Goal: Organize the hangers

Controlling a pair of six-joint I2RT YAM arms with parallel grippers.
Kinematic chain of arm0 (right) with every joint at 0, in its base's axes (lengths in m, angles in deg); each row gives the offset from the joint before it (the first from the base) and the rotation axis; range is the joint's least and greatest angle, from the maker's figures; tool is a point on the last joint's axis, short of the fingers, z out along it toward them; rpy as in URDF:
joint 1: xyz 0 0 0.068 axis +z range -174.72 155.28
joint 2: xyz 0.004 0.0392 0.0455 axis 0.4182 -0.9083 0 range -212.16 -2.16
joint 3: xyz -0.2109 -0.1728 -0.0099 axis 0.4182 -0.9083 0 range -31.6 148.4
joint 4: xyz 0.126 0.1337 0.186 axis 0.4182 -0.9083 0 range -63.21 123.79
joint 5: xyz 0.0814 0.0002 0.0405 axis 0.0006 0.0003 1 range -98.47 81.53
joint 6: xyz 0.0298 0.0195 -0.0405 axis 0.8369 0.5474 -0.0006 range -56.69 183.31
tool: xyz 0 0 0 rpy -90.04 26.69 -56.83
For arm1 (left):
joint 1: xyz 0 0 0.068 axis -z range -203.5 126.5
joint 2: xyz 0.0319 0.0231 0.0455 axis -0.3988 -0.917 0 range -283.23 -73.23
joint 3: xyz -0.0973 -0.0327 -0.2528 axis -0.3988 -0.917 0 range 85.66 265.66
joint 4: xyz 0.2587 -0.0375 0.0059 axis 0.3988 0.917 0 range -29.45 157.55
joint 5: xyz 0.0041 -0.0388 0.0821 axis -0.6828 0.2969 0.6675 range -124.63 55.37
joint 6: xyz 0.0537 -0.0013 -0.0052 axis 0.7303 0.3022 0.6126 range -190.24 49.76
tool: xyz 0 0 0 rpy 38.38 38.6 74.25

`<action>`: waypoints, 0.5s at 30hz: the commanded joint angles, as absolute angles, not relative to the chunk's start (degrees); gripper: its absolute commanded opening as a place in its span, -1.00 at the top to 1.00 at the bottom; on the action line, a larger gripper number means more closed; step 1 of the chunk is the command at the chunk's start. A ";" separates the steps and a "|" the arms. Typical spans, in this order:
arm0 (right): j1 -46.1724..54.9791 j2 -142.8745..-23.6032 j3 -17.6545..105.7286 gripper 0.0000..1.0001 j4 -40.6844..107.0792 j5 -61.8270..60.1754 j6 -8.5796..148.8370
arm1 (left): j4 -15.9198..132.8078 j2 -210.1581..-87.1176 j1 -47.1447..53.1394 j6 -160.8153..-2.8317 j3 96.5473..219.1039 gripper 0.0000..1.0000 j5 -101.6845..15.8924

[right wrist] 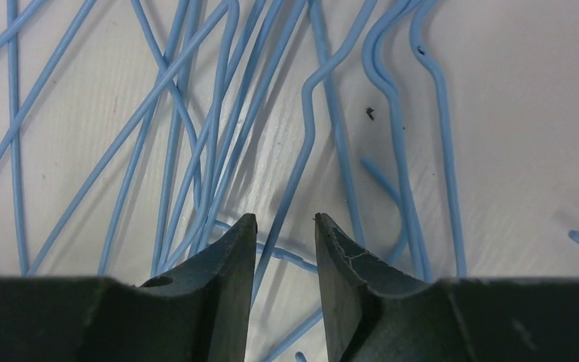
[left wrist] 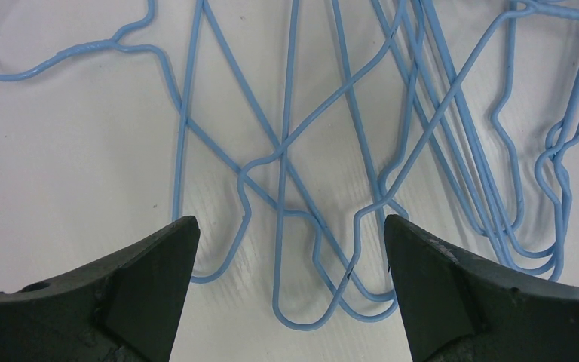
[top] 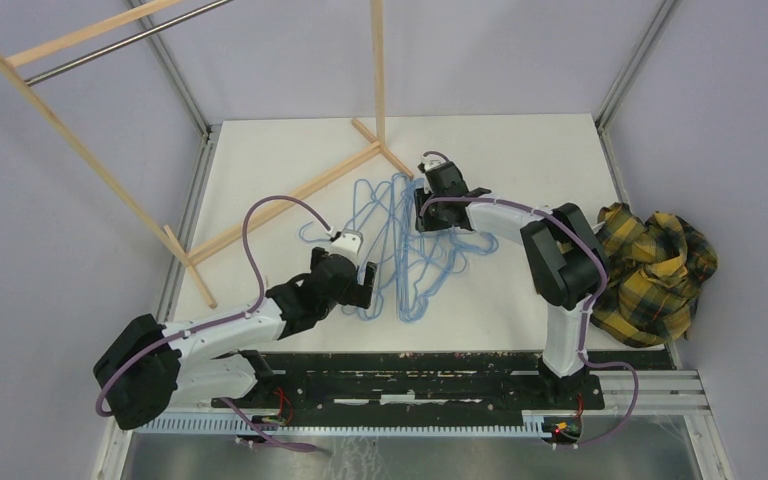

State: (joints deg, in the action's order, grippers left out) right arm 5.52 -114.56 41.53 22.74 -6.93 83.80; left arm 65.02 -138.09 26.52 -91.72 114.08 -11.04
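Several light-blue wire hangers (top: pixel 401 243) lie tangled in a pile on the white table (top: pixel 530 150). My left gripper (top: pixel 367 285) hovers at the pile's near-left edge, wide open. In the left wrist view its jaws (left wrist: pixel 292 226) frame the rounded lower corners of the hangers (left wrist: pixel 281 148) without touching them. My right gripper (top: pixel 422 214) is low over the pile's far-right side. In the right wrist view its jaws (right wrist: pixel 285 220) stand narrowly apart with one hanger wire (right wrist: pixel 321 38) running between them, close to the left finger and not clamped.
A wooden rack (top: pixel 290 198) with a metal rod (top: pixel 130 40) stands at the back left, its foot touching the pile's far edge. A yellow plaid cloth (top: pixel 652 265) lies bunched at the table's right edge. Purple cables loop off both arms.
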 commanded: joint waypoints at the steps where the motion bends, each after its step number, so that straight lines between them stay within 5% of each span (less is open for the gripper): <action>1: 5.68 -115.82 43.70 0.18 24.97 -4.31 85.02 | 63.62 -138.74 27.31 -90.85 116.91 -0.99 -10.98; 5: 5.36 -116.27 43.56 0.31 25.18 -4.16 85.25 | 63.58 -139.26 28.22 -90.37 117.93 -0.99 -10.95; 10: 4.25 -115.54 42.86 0.75 25.36 -3.11 86.24 | 63.62 -140.89 29.49 -89.90 119.15 -0.99 -10.11; 15: 3.58 -112.65 42.31 0.82 25.02 -1.80 86.61 | 63.07 -143.21 30.46 -89.11 120.73 -0.99 -8.93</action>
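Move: The blue hanger's wire already runs between the right hand's fingertips, nearer the left finger and about 1 cm below the hand point. The dense hanger bundle has its middle some 4 cm left and 9 cm back of this hand; the fanned-out hangers lie about 10 cm right and 5 cm back. The rack foot's near end is roughly 9 cm ahead, 2 cm left. From the left hand that wire lies about 16 cm ahead, 16 cm right and 5 cm below. The hanger wire between the right hand's half-open fingertips gets pinched as they close nearly shut on it, the hand sinking only about 1 cm and otherwise staying in place. The left hand, still wide open above the hangers' lower corners, moves about 2.5 cm right, rising slightly over them. ##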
